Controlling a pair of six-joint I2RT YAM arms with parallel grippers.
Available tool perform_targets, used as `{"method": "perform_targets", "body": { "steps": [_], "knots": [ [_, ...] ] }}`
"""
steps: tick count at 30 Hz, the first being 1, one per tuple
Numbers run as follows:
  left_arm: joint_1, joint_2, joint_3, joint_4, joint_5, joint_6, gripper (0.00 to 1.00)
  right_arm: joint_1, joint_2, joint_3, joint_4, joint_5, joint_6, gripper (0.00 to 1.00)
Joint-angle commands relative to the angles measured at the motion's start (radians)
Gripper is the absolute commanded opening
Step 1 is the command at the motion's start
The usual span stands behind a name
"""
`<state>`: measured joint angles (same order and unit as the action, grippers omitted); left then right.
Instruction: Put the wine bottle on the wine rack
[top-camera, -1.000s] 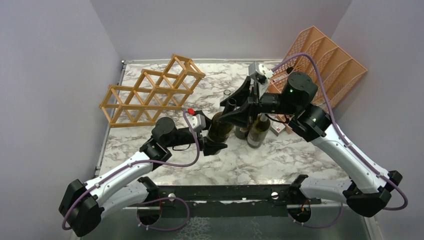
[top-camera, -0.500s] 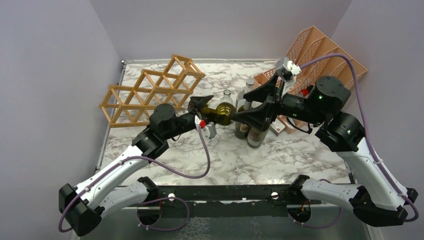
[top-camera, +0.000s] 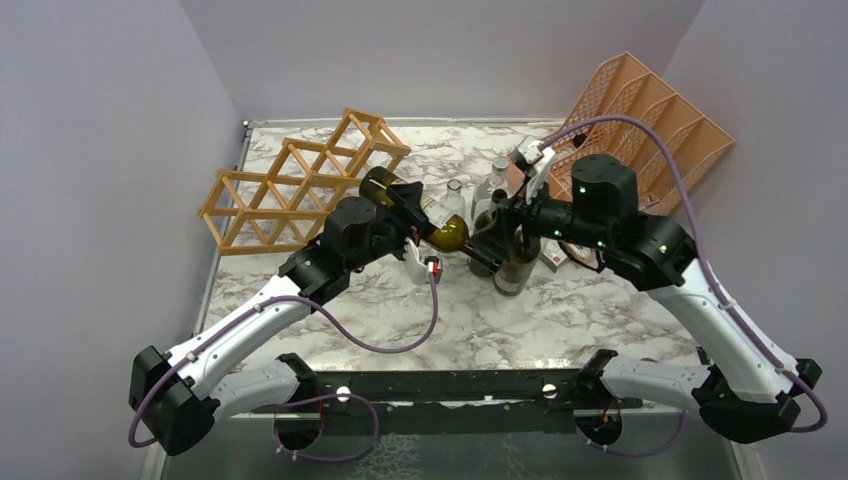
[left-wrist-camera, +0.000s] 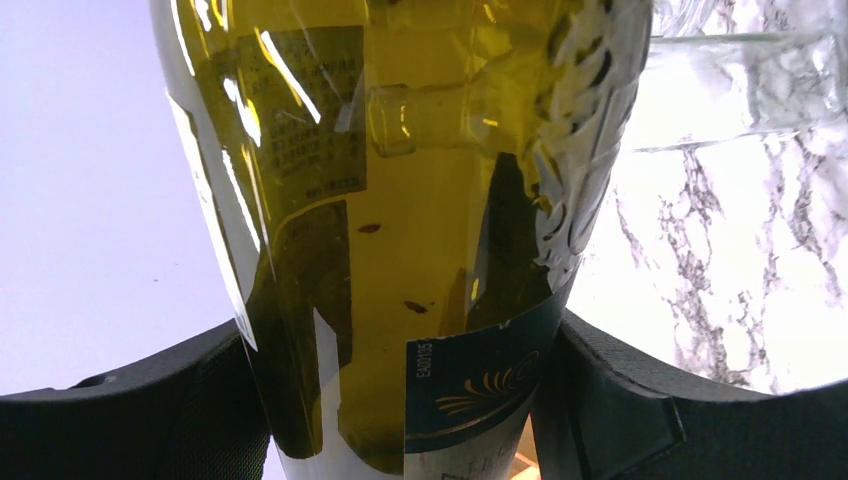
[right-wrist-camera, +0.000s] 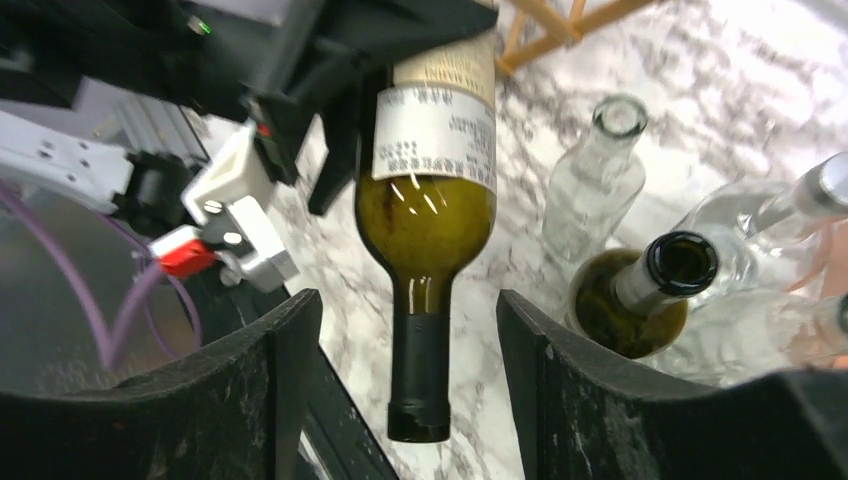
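An olive-green wine bottle (top-camera: 445, 234) with a pale label hangs nearly level above the marble table, its base toward the wooden wine rack (top-camera: 300, 185) and its neck pointing right. My left gripper (top-camera: 404, 213) is shut on the bottle's body; in the left wrist view the wine bottle (left-wrist-camera: 400, 250) fills the gap between both black pads (left-wrist-camera: 610, 400). My right gripper (right-wrist-camera: 410, 380) is open around the bottle's neck (right-wrist-camera: 420, 370), with clear gaps on either side. In the top view the right gripper (top-camera: 490, 240) sits at the neck end.
Standing bottles crowd the table under the right gripper: a dark open one (right-wrist-camera: 655, 285), a small clear one (right-wrist-camera: 595, 175) and another clear one (right-wrist-camera: 790, 220). A salmon-orange file organiser (top-camera: 650, 125) leans at the back right. Walls close in on three sides.
The bottle went from upright to nearly level, and the left arm has carried its base toward the rack. The right gripper let go of the bottle's top and now stands open around the neck.
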<state>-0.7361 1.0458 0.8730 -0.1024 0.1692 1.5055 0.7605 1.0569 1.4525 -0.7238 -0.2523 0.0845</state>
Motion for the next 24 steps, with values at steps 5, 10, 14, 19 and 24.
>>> {"method": "perform_targets", "body": {
  "steps": [5, 10, 14, 19, 24],
  "knots": [
    [0.0, -0.038, 0.054, 0.122, 0.015, 0.105, 0.0, 0.009, 0.086, -0.066, -0.049, -0.068, -0.045, 0.62],
    [0.0, -0.035, 0.06, 0.121, 0.014, 0.108, 0.0, 0.009, 0.137, -0.092, -0.035, -0.101, -0.04, 0.57],
    [0.0, -0.033, 0.06, 0.121, 0.01, 0.107, 0.0, 0.01, 0.157, -0.129, -0.011, -0.117, -0.03, 0.54],
    [0.0, -0.028, 0.061, 0.123, 0.007, 0.105, 0.0, 0.01, 0.181, -0.151, 0.011, -0.127, -0.02, 0.51],
    [0.0, -0.025, 0.061, 0.128, 0.009, 0.105, 0.0, 0.01, 0.209, -0.156, 0.033, -0.136, -0.007, 0.47]
  ]
}}
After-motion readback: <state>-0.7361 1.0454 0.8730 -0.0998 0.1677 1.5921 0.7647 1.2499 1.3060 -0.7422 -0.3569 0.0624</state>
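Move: The held wine bottle's neck, sticking out of the left gripper, lies about 12 cm below the right hand, 3 cm to its left and 1 cm ahead. From the left hand, which grips the body, the neck is some 13 cm right, 7 cm back and 4 cm lower. A green bottle stands roughly 12 cm ahead of the right hand and 4 cm right; the clear bottle is 17 cm ahead, 6 cm left. Both have their middles some 22–25 cm below. The wine bottle is still held by its body in the all but motionless left gripper, while the right hand comes down about 12 cm onto its neck, easing some 3 cm left. The right fingers tip about 15 degrees further downward and partly close, ending astride the neck just below the shoulder with a gap still showing on one side. ##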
